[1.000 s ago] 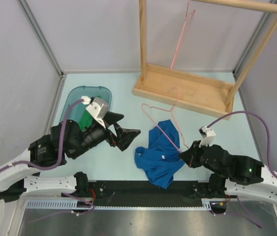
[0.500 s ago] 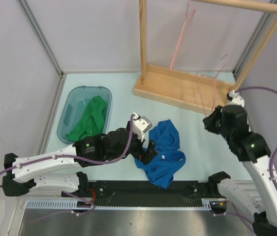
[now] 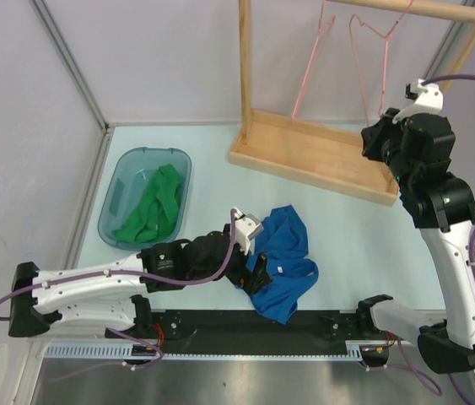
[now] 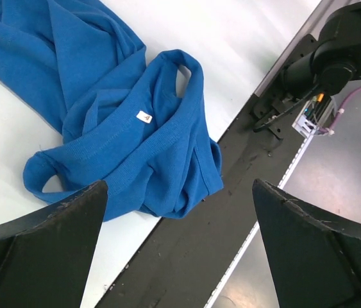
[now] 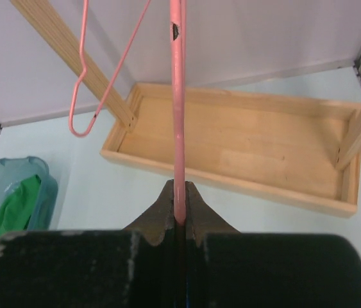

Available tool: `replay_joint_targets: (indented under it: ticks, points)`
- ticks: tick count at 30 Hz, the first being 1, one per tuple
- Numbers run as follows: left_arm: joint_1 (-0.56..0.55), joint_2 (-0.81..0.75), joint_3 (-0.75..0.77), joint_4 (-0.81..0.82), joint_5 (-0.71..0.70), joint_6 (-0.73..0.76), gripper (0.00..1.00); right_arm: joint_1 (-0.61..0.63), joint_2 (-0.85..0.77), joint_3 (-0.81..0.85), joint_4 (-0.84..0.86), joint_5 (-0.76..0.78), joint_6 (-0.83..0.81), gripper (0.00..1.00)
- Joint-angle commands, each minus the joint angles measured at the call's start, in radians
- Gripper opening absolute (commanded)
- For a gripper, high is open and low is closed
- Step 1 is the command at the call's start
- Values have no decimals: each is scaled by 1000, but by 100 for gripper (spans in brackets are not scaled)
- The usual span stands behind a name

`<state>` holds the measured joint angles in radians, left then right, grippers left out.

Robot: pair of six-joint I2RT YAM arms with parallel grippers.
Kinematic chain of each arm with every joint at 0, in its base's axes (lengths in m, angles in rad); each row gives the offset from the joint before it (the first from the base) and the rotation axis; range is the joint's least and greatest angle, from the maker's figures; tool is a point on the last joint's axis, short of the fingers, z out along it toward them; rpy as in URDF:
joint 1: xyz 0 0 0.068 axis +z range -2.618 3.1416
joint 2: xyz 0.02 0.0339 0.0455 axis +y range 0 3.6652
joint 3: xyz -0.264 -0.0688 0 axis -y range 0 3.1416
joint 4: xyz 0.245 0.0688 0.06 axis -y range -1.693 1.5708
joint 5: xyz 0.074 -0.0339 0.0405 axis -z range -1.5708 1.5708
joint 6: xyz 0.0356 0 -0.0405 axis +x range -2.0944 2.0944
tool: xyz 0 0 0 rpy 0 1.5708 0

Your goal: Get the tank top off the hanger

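The blue tank top [image 3: 281, 253] lies crumpled on the table near the front edge, off the hanger; in the left wrist view the tank top [image 4: 122, 109] shows a small white label. My left gripper [image 3: 254, 274] hovers open at its near-left edge, nothing between the fingers [image 4: 45, 250]. My right gripper [image 3: 376, 135] is raised by the wooden rack and shut on the bare pink wire hanger [image 3: 368, 59]. That hanger [image 5: 177, 96] runs straight up from the right gripper [image 5: 178, 192] toward the rail. Whether its hook sits on the rail I cannot tell.
The wooden rack has a tray-like base [image 3: 313, 156] and a top rail [image 3: 414, 8]. A second pink hanger [image 3: 309, 67] hangs from it. A teal bin [image 3: 119, 190] at the left holds a green garment [image 3: 148, 211]. A black strip [image 4: 186, 256] borders the table's front edge.
My right arm lifted the pink hanger off the tank top and up to the rack's rail. My left arm lowered toward the tank top, gripper still open.
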<state>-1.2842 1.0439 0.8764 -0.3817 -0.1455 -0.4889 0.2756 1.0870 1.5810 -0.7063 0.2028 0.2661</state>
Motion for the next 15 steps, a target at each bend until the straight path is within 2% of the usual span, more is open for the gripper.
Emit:
replay_joint_targets:
  ticks: [1, 7, 11, 15]
  points:
    - [3, -67, -25, 52, 31, -28, 99, -58, 82, 118, 68, -15, -39, 0]
    - [3, -134, -74, 38, -3, -39, 99, -245, 159, 166, 27, -156, 48, 0]
    - [3, -151, -86, 17, -16, -40, 99, -373, 156, 122, 4, -233, 82, 0]
    - [3, -133, -80, 10, -17, -37, 100, -450, 162, 93, -36, -330, 88, 0]
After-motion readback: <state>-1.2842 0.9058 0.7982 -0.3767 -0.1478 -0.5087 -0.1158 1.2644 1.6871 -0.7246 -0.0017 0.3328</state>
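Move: The right hand holds the emptied hanger by its lower corner. The rack's rod, at the stretch in line with the hook, is roughly 25 cm ahead, 10 cm to the right and 20 cm above; the other hanger is about 24 cm ahead and 13 cm left, slightly higher; the wooden tray lies some 32 cm straight ahead, 40 cm below. From the open left hand, the blue tank top is about 9 cm ahead, 9 cm right and 17 cm below. Still pinching the pink hanger's lower corner, the right hand carries it about 9 cm to the right and 5 cm forward, towards the right end of the rod and its post. It goes forward first, then mostly right, rising about a centimetre before sinking 3 cm, while turning some 10 degrees clockwise so the hook end swings right. The open left hand eases 2 cm left. ##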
